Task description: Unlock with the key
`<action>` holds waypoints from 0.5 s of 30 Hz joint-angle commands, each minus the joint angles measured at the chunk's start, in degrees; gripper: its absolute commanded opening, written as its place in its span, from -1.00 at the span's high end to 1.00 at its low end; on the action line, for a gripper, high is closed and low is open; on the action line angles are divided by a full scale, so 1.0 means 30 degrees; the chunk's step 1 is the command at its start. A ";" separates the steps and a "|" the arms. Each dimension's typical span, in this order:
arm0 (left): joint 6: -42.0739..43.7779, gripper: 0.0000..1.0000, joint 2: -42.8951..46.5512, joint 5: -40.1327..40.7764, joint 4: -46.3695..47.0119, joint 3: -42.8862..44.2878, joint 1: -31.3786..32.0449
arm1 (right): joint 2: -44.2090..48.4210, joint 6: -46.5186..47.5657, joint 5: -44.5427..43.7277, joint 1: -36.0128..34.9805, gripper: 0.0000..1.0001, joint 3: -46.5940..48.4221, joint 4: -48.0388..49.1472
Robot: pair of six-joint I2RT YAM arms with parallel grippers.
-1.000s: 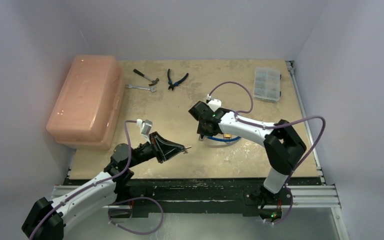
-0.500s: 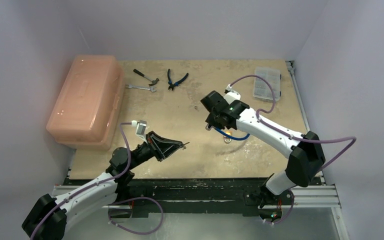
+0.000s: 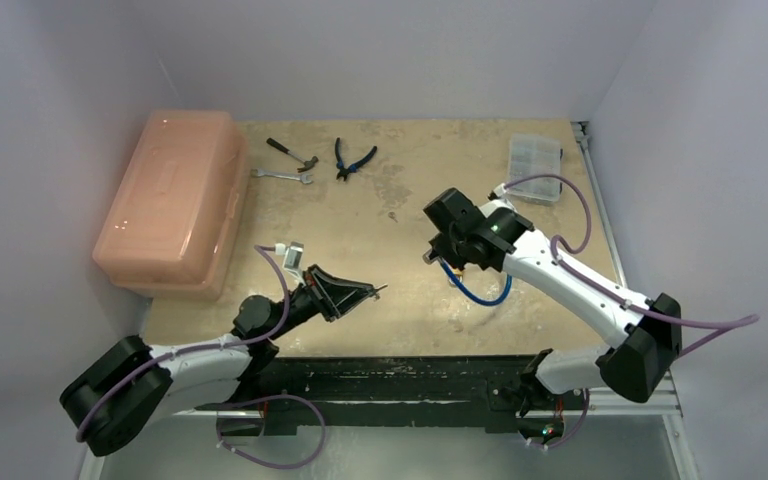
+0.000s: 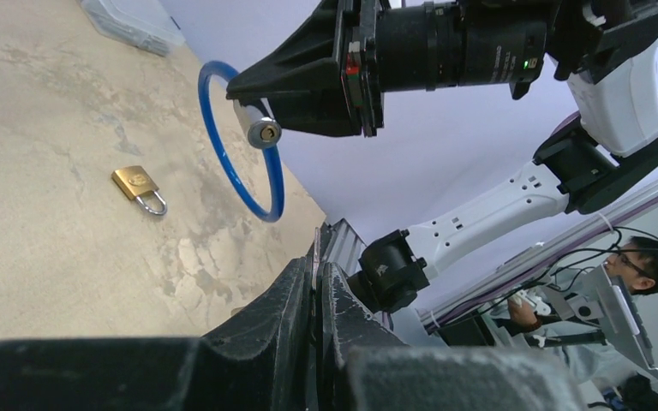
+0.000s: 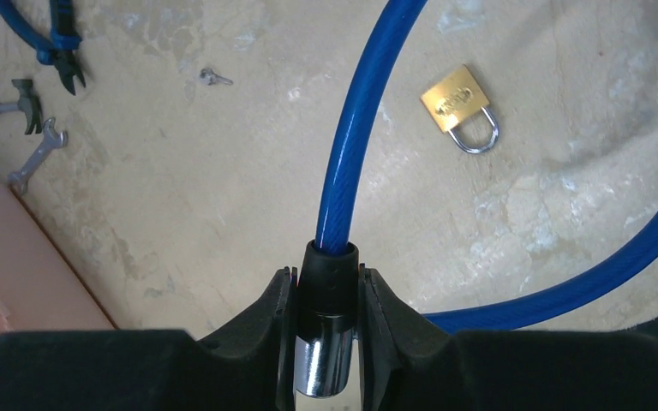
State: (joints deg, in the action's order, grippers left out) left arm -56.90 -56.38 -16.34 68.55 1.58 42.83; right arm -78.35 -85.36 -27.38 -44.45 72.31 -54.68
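Observation:
My left gripper [image 3: 362,293] is shut on the key [image 4: 316,248], a thin silvery blade that pokes out past the fingertips and points right. The same gripper [image 4: 318,267] fills the bottom of the left wrist view. To its right, my right gripper [image 3: 444,252] is shut on the chrome cylinder [image 5: 326,364] of a blue cable lock [image 3: 482,292], held above the table. That cylinder's keyhole end [image 4: 262,131] faces the left gripper, some way off. The blue loop [image 5: 351,145] hangs beyond the right gripper [image 5: 327,287].
A small brass padlock [image 5: 457,103] lies on the table below the cable. A tiny silvery piece [image 5: 214,78] lies farther off. A pink toolbox [image 3: 175,200] stands at the left. A hammer [image 3: 292,152], a wrench [image 3: 282,175], pliers [image 3: 353,158] and a clear organizer [image 3: 535,167] lie at the back.
The right arm has swung right and lifted the cable lock off the table. The left arm's elbow has risen while its gripper stayed about where it was, still on the key.

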 commanded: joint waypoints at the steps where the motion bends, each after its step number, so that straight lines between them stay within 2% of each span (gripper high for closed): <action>1: -0.0515 1.00 -0.1924 0.0883 0.4732 0.0081 0.0727 | 0.1480 -0.3199 0.0274 0.0051 1.00 -0.1333 -0.0594; 11: -0.1799 1.00 -0.8470 0.1967 1.1009 0.0817 0.2394 | 0.2995 -0.5329 0.0790 0.0050 1.00 -0.3002 -0.0589; 15: -0.1809 1.00 -0.9849 0.2121 1.1090 0.1923 0.3096 | 0.3027 -0.5426 0.0583 0.0050 1.00 -0.3056 -0.0938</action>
State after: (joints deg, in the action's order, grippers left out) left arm -61.08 -83.74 -11.70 82.21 3.57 50.24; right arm -70.78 -98.45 -24.05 -44.45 62.94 -56.38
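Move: The cable lock's head, in the right gripper, lies about 8 cm ahead of the left hand and 12 cm to its right, at nearly the same height. The padlock is on the table some 13 cm ahead, 19 cm right and 19 cm below the left hand. From the right hand, the held key is about 8 cm back and 12 cm left, roughly level; the padlock is 3 cm ahead, 3 cm right and 18 cm below. Sink the left gripper about 7 cm, faster as it goes, while carrying the still-gripped key some 4 cm right towards the lock head and tipping the wrist gently down. Meanwhile draw the right gripper back about 3 cm, easing down and right by 2 cm and turning a little clockwise as it slows, and keep its hold on the lock. ##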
